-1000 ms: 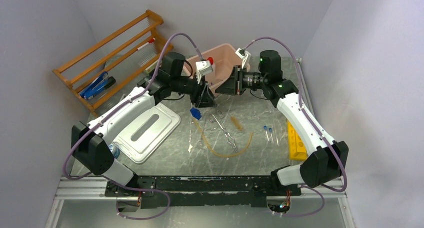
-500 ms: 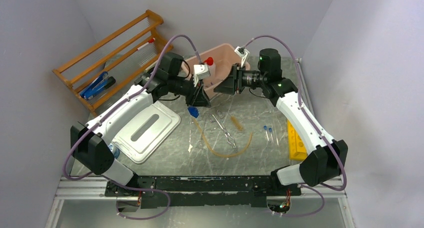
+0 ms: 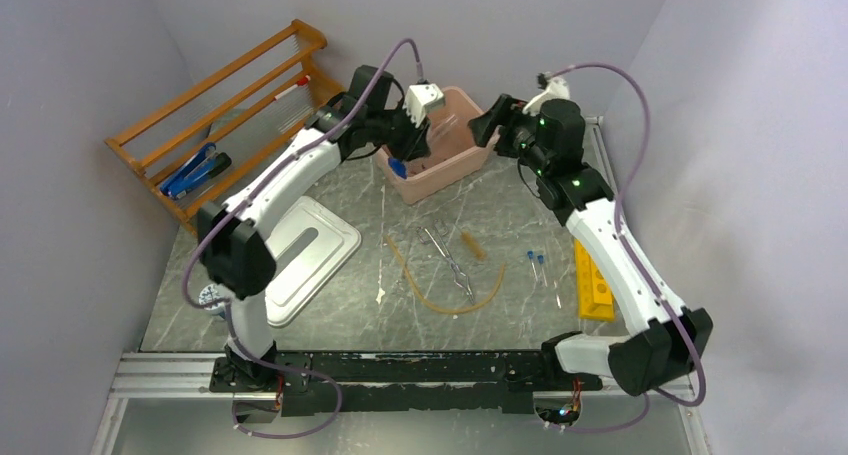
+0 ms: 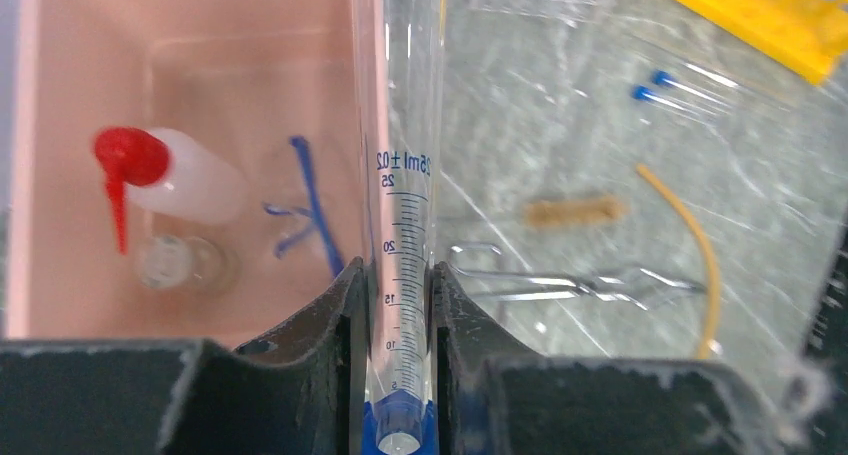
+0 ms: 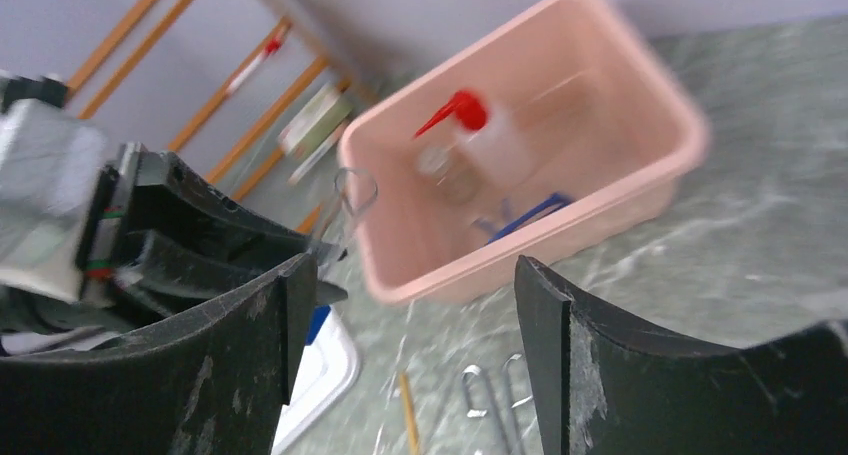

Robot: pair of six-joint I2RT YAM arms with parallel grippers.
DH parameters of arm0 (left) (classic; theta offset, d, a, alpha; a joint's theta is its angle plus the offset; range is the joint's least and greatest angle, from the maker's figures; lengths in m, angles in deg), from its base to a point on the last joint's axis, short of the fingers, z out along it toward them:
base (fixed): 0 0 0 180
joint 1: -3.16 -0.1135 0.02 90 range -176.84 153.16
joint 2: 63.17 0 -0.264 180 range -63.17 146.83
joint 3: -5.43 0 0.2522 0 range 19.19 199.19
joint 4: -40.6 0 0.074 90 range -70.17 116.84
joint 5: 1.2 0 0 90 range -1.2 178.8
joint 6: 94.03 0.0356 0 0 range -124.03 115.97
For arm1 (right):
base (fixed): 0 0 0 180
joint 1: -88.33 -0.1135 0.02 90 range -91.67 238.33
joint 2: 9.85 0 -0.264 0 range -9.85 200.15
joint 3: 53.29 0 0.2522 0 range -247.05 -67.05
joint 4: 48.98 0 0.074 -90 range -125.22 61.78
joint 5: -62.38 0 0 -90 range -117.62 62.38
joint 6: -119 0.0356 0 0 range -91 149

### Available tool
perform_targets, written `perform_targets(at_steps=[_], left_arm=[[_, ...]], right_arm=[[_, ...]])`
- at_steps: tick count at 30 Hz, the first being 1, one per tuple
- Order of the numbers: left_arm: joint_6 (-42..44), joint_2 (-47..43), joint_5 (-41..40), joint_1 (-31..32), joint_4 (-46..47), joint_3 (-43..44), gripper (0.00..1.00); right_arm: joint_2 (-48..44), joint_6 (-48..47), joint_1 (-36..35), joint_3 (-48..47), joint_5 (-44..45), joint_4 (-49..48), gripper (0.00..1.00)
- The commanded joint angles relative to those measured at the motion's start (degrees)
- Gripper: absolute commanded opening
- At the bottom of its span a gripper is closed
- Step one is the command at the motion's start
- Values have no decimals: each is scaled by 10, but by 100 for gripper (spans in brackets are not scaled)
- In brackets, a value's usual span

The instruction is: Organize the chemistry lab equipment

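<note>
My left gripper (image 4: 395, 275) is shut on a clear graduated cylinder (image 4: 400, 205) with a blue base (image 3: 398, 167). It holds the cylinder over the near left rim of the pink tub (image 3: 447, 171). In the tub lie the white red-capped squeeze bottle (image 4: 185, 180), the blue-framed goggles (image 4: 312, 210) and a small clear glass piece (image 4: 185, 262). My right gripper (image 5: 415, 275) is open and empty, up beside the tub's right end (image 3: 487, 125). Metal tongs (image 3: 447, 255), tan tubing (image 3: 450, 300), two blue-capped tubes (image 3: 536, 263) and the yellow rack (image 3: 592, 283) lie on the table.
A white lid (image 3: 300, 260) lies on the left of the table. The orange wooden shelf (image 3: 225, 105) stands at the back left with a blue tool (image 3: 190, 172) under it. A short brown piece (image 3: 473, 245) lies next to the tongs.
My left arm has carried the cylinder up and back, from in front of the tub to over its rim. My right gripper has lifted off the tub's right side.
</note>
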Motion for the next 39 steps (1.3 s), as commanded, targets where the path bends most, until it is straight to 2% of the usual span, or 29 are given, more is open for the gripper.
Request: perform_targets(at_steps=[1,5,9,14,22,27,31,39], left_arm=[[22,92,-76,-8,-6,111,5],[38,181,-87,-8,-20,217,5],[45,244,-98,-9,-33,267,5],[54,271,-115,-9,-30,246,5],[85,315,-71,-10,-62,239,5],[100,349,-80,-10,-115,266,5],[112,341,-102,-10,-140,238,5],[130,318,-85,-10,-171,196,5]], right_arm=[[-63,25,3,36,255,-45,76],[-91,9,4,73,317,-70,76],[-93,1,5,83,328,-67,76],[-92,3,5,107,315,-67,76],[-71,13,5,115,292,-65,76],[-66,22,5,116,273,-66,76],[-62,22,5,118,276,-68,75],[-36,29,5,105,264,-67,75]])
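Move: The left hand already holds the graduated cylinder just above its blue base. The middle of the pink bin lies about 12 cm ahead, 4 cm to its right and 20 cm down. In the bin, the wash bottle is some 15 cm ahead, 1 cm right, and the blue goggles 10 cm ahead, 4 cm right; the tongs lie on the table 14 cm back, 6 cm right. From the right hand the bin's middle is about 12 cm ahead, 12 cm left and well below. Forward about 11 cm with a little rightward drift, the left hand carries the cylinder in over the bin, then sinks some 20 cm inside the walls, easing back slightly as the wrist tips the fingers more steeply down; its grip stays shut. The right hand, open and empty, swings to its right away from the bin, turning clockwise nearly 30 degrees, rises briefly, then settles lower. ##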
